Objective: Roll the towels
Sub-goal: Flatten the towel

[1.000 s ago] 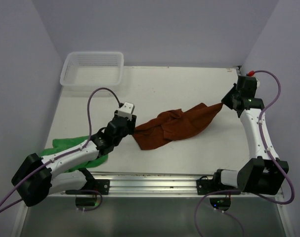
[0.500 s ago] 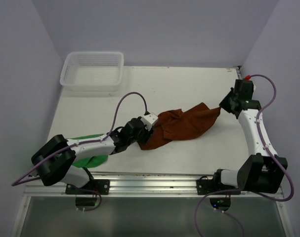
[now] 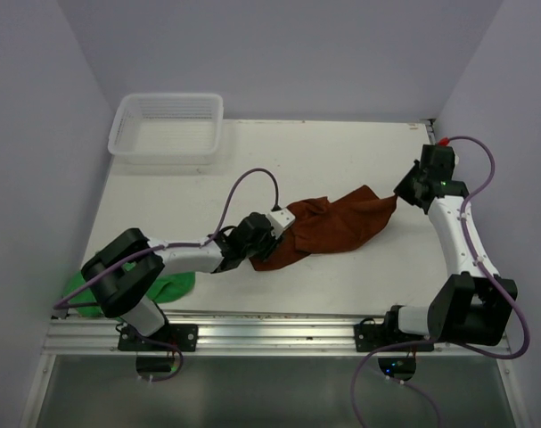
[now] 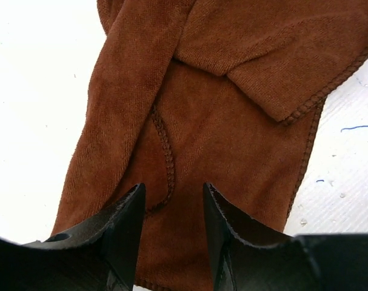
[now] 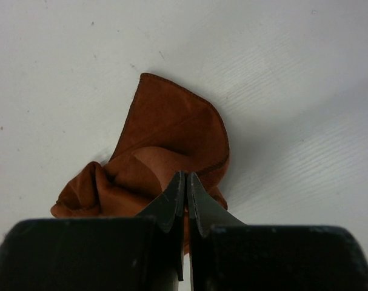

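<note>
The rust-brown towel (image 3: 332,225) lies crumpled across the middle of the table, stretched from lower left to upper right. My left gripper (image 3: 272,239) is at the towel's left end. In the left wrist view its fingers (image 4: 124,233) stand apart just above the brown towel (image 4: 232,121), the gripper (image 4: 171,193) open with a stitched hem between the tips. My right gripper (image 3: 399,193) is shut on the towel's far right corner; in the right wrist view the brown cloth (image 5: 165,130) bunches beyond the closed gripper (image 5: 185,177). The green towel (image 3: 174,286) lies at the front left, partly under the left arm.
A white mesh basket (image 3: 168,125) stands at the back left corner. Purple cables loop above both arms. A metal rail (image 3: 270,330) runs along the near edge, and walls close in on the left, right and back.
My left arm has swung right and low, from beside the towel's left end onto it. That end has not visibly shifted. The right gripper keeps its hold on the corner.
</note>
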Available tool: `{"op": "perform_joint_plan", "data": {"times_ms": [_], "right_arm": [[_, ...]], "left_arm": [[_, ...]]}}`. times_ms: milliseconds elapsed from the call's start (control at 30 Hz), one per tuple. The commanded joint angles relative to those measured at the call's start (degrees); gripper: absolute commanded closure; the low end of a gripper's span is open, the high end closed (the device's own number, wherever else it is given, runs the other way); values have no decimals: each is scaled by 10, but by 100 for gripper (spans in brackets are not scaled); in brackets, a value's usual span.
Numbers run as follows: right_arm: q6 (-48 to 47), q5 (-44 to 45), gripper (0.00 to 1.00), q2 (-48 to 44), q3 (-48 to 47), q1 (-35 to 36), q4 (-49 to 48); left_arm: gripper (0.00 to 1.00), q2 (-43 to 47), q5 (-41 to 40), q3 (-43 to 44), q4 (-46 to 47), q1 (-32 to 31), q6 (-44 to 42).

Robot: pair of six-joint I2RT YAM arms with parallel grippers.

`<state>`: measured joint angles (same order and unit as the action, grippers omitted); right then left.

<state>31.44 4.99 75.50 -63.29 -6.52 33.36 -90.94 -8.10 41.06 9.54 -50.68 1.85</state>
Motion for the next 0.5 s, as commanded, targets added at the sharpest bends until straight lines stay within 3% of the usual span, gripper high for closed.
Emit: {"op": "perform_joint_plan", "data": {"times_ms": [0,200,267,367,400,467], "right_arm": [[-8,-2,100,1,1,-3,-22],[-8,-3,100,-1,4,-4,-26],[-8,-5,100,0,5,-4,-27],[-8,-6,100,-2,5,-4,-28],[-8,-5,100,-3,5,-4,-28],[-9,-4,100,-3,4,-4,-25]], "left_arm": [[53,-8,-18,24,10,-1,-16],[52,-14,-70,17,7,0,-16],[57,-18,-74,17,6,5,-15],[74,-19,-75,17,7,8,-13],[90,-18,-75,16,11,8,-11],[100,-6,-74,14,14,8,-5]]}}
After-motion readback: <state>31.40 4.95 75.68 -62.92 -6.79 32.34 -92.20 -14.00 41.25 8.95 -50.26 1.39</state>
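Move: Just below the left fingertips lies the inner hem beside the brown towel's folded-over strip, about 1 cm ahead, 2 cm to the left and 1 cm down. The towel's crumpled fold is roughly 9 cm ahead and 10 cm right of this hand; the green towel is some 36 cm left and 9 cm back. From the right hand, still holding the raised far corner, that hem is about 31 cm left, 10 cm back and 15 cm down. The left fingers close from about half open to nearly shut on the brown towel by its inner hem, pinching at the cloth. Before and during this the hand sinks barely half a centimetre, then slides some 2 cm left and forward towards the folded strip, turning about 5 degrees counter-clockwise. The right hand stays in place and keeps its pinch on the raised corner. ##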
